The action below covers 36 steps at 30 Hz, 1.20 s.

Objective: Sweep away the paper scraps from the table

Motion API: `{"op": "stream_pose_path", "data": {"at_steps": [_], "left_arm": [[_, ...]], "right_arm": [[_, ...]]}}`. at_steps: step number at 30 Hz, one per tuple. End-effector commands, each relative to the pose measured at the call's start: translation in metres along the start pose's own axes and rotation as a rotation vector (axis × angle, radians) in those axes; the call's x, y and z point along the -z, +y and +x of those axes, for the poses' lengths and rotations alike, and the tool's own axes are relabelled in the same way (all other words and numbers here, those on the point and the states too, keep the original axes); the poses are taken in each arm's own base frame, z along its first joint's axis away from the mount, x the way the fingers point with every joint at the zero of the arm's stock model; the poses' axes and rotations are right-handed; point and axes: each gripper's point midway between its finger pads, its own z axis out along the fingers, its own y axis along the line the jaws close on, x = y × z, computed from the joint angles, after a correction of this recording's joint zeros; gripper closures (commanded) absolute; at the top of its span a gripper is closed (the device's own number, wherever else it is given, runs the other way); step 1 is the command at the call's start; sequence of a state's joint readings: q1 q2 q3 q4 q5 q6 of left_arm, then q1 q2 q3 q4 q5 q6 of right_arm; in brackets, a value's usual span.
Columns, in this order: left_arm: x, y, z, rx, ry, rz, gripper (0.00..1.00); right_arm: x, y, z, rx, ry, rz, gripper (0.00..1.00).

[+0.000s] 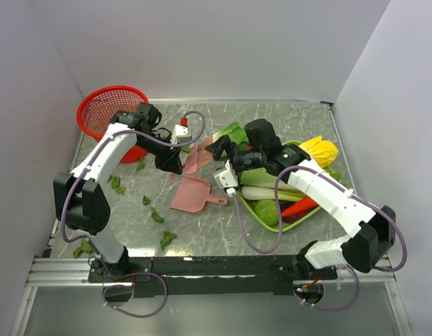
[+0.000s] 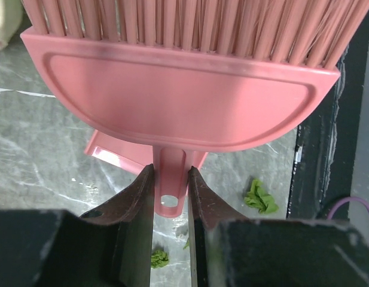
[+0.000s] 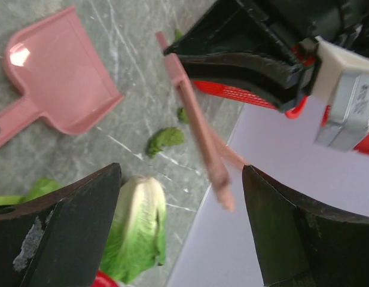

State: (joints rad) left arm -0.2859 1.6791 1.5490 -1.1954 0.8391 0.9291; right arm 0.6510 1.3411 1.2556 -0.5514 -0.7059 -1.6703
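Note:
Dark green paper scraps lie scattered over the left half of the marble table; more scraps sit nearer the left arm. My left gripper is shut on the handle of a pink hand brush, held above the table. In the left wrist view the gripper pinches that handle, with the brush head ahead and scraps below. A pink dustpan lies flat on the table. My right gripper is open beside the brush; its wrist view shows the gripper empty, the brush edge-on and a few scraps.
A red mesh basket stands at the back left corner. A lime green tray with toy vegetables sits at the right, under the right arm. A toy cabbage lies just below the right jaws. White walls enclose three sides.

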Motion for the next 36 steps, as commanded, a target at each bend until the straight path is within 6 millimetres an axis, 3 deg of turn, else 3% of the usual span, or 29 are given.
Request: {"op": "stream_pose_path", "data": {"at_steps": [1,7,8,10,11,13,14,15,17,19,23,25,26,27,28,29,31,33,35,36], "left_arm": [[0.000,-0.007,-0.008,-0.022,0.007,0.044,0.99],[-0.001,-0.011,-0.013,-0.011,-0.016,0.060,0.99],[-0.001,-0.011,-0.015,-0.015,-0.018,0.062,0.99],[-0.001,-0.011,-0.014,-0.011,-0.013,0.065,0.99],[-0.001,-0.011,-0.015,-0.011,-0.012,0.065,0.99],[-0.001,-0.009,-0.017,-0.010,-0.011,0.061,0.99],[0.001,-0.008,-0.018,0.002,-0.015,0.052,0.99],[0.001,-0.007,-0.020,0.009,-0.019,0.040,0.99],[0.005,0.002,-0.030,0.026,-0.053,-0.022,0.76],[0.013,0.007,-0.039,0.018,-0.095,-0.073,0.53],[0.037,0.012,-0.065,-0.046,-0.220,-0.201,0.34],[0.044,0.014,-0.070,-0.059,-0.241,-0.239,0.27],[0.049,0.012,-0.073,-0.053,-0.262,-0.253,0.26],[0.053,0.015,-0.078,-0.067,-0.288,-0.268,0.25],[0.056,0.013,-0.085,-0.072,-0.325,-0.255,0.25],[0.060,0.013,-0.084,-0.020,-0.356,-0.252,0.25],[0.066,0.009,-0.095,0.037,-0.441,-0.200,0.24],[0.076,0.016,-0.103,0.048,-0.507,-0.196,0.16],[0.084,0.014,-0.106,0.166,-0.588,-0.149,0.15],[0.098,0.020,-0.124,0.098,-0.674,-0.170,0.15]], "right_arm": [[-0.012,-0.033,0.008,0.087,0.025,0.071,0.12],[-0.022,-0.032,0.012,0.070,0.036,0.077,0.27],[-0.023,-0.033,0.011,0.066,0.033,0.079,0.36],[-0.025,-0.034,0.013,0.052,0.039,0.074,0.46],[-0.025,-0.033,0.015,0.035,0.048,0.070,0.57],[-0.025,-0.035,0.018,0.016,0.064,0.066,0.67],[-0.024,-0.034,0.019,-0.001,0.070,0.061,0.78],[-0.024,-0.031,0.020,-0.024,0.076,0.046,0.84],[-0.022,-0.026,0.024,-0.098,0.089,0.032,0.99],[-0.016,-0.022,0.026,-0.217,0.094,0.032,1.00],[0.005,-0.017,0.030,-0.482,0.069,0.039,1.00],[0.015,-0.005,0.033,-0.693,0.059,0.011,1.00],[0.021,-0.013,0.025,-0.752,0.006,0.016,1.00],[0.027,-0.013,0.033,-0.838,-0.007,0.022,1.00],[0.030,-0.008,0.029,-0.978,-0.026,0.003,1.00],[0.037,-0.020,0.027,-1.032,-0.048,0.019,1.00],[0.041,-0.023,0.027,-1.249,-0.125,-0.010,1.00],[0.050,-0.036,0.028,-1.420,-0.213,0.005,1.00],[0.052,-0.042,0.033,-1.465,-0.278,0.038,1.00],[0.055,-0.044,0.029,-1.540,-0.326,0.014,1.00]]}}
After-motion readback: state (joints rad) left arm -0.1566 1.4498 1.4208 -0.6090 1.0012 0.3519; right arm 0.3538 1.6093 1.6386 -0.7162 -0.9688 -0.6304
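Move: The brush's bristles stand about 3 cm ahead of the open right fingers, 3 cm to their left and 1 cm lower. The left hand grips the brush's handle; from it the bristles are roughly 10 cm to the right and 7 cm up, level in reach. The dustpan lies on the table 9 cm ahead, 7 cm left and 26 cm below the right hand, and the vegetable basket 12 cm ahead, 20 cm right, 22 cm below. The brush changes hands in the air: while the left holds its handle almost still, the right eases about 4 cm forward and left and pinches the bristles. The left then opens and backs off, rising some 10 cm and a little forward. The right carries the brush about 6 cm rightward, also forward and up, rolling it roughly 60 degrees and swinging clockwise. ##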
